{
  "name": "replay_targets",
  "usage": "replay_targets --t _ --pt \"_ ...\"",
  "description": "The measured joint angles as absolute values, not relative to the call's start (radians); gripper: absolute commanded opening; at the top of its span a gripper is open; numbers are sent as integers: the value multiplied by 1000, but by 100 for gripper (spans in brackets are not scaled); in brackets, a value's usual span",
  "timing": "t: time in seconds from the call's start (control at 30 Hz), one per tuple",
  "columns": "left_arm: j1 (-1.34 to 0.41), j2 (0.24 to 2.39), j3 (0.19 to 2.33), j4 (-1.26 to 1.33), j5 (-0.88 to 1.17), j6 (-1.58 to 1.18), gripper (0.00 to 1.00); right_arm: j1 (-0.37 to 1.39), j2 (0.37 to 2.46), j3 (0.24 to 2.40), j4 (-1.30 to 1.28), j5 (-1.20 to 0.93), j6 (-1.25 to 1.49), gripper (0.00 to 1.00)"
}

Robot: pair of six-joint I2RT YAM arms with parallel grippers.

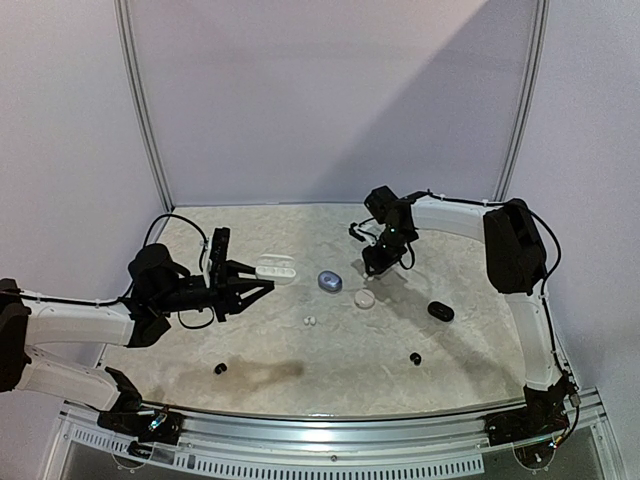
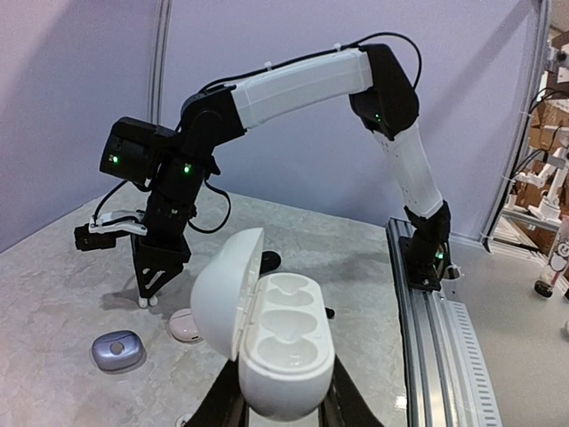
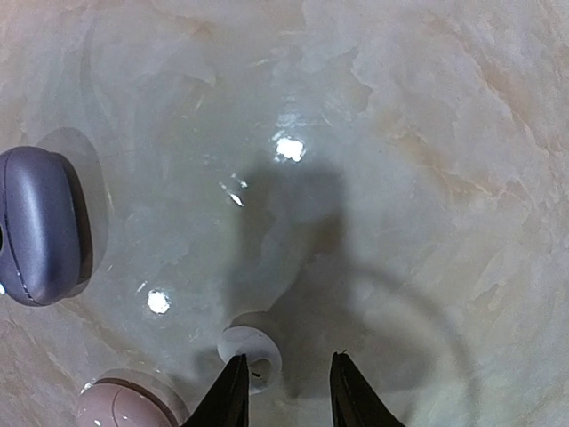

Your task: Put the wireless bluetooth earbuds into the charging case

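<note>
My left gripper (image 1: 262,278) is shut on the white charging case (image 2: 286,351), held above the table with its lid swung open to the left and its moulded wells showing nothing in them. In the top view the case (image 1: 277,269) sits at the gripper's tip. Over the table's middle, my right gripper (image 3: 286,393) points down, open. A white earbud (image 3: 252,354) lies on the table by its left finger, partly behind it. Two small white earbuds (image 1: 310,321) lie near the centre. Black earbuds lie at the front left (image 1: 220,368) and front right (image 1: 415,358).
A bluish-purple case (image 1: 330,281) and a pinkish round case (image 1: 365,298) lie just left of and below the right gripper. A black case (image 1: 440,311) lies to the right. The metal rail (image 2: 418,294) runs along the table's near edge.
</note>
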State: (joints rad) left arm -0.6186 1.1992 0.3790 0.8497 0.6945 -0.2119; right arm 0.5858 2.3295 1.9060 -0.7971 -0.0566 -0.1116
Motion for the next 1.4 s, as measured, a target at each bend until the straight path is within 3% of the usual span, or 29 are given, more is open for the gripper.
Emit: replay_targets --t 0.57,0.83,1.0,1.4 --pt "-619 1199 379 849 694 -199 0 586 2329 1897 -793 -158 -109 8" --pt "-619 1199 379 848 694 -192 0 581 2329 1897 -792 -186 -105 7" --pt "-619 1199 379 849 694 -191 0 581 2329 1893 -786 -197 -90 0" --pt "-619 1196 379 853 700 -167 0 582 2260 1797 -734 -194 -69 0"
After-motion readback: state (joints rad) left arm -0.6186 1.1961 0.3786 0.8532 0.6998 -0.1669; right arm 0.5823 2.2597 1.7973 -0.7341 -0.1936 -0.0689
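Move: From the right hand, the white earbud lies about 1 cm back, 1 cm left and 1 cm below, its twin some 2 cm back and straight below. The pink case sits about 6 cm back and 2 cm left of the hand, the grey case about 9 cm left and 2 cm back. For the left hand, which holds the open white case, the earbud is roughly 22 cm ahead, 21 cm right and 20 cm down. Slide the right gripper level, just over the table, about 2 cm left and back towards the pink case, bringing the earbud between the fingertips while closing them almost shut to pinch it. Tilt the wrist some 8 degrees as you go, left side rising; keep the fingers shut, then start up and back by not quite 1 cm. ##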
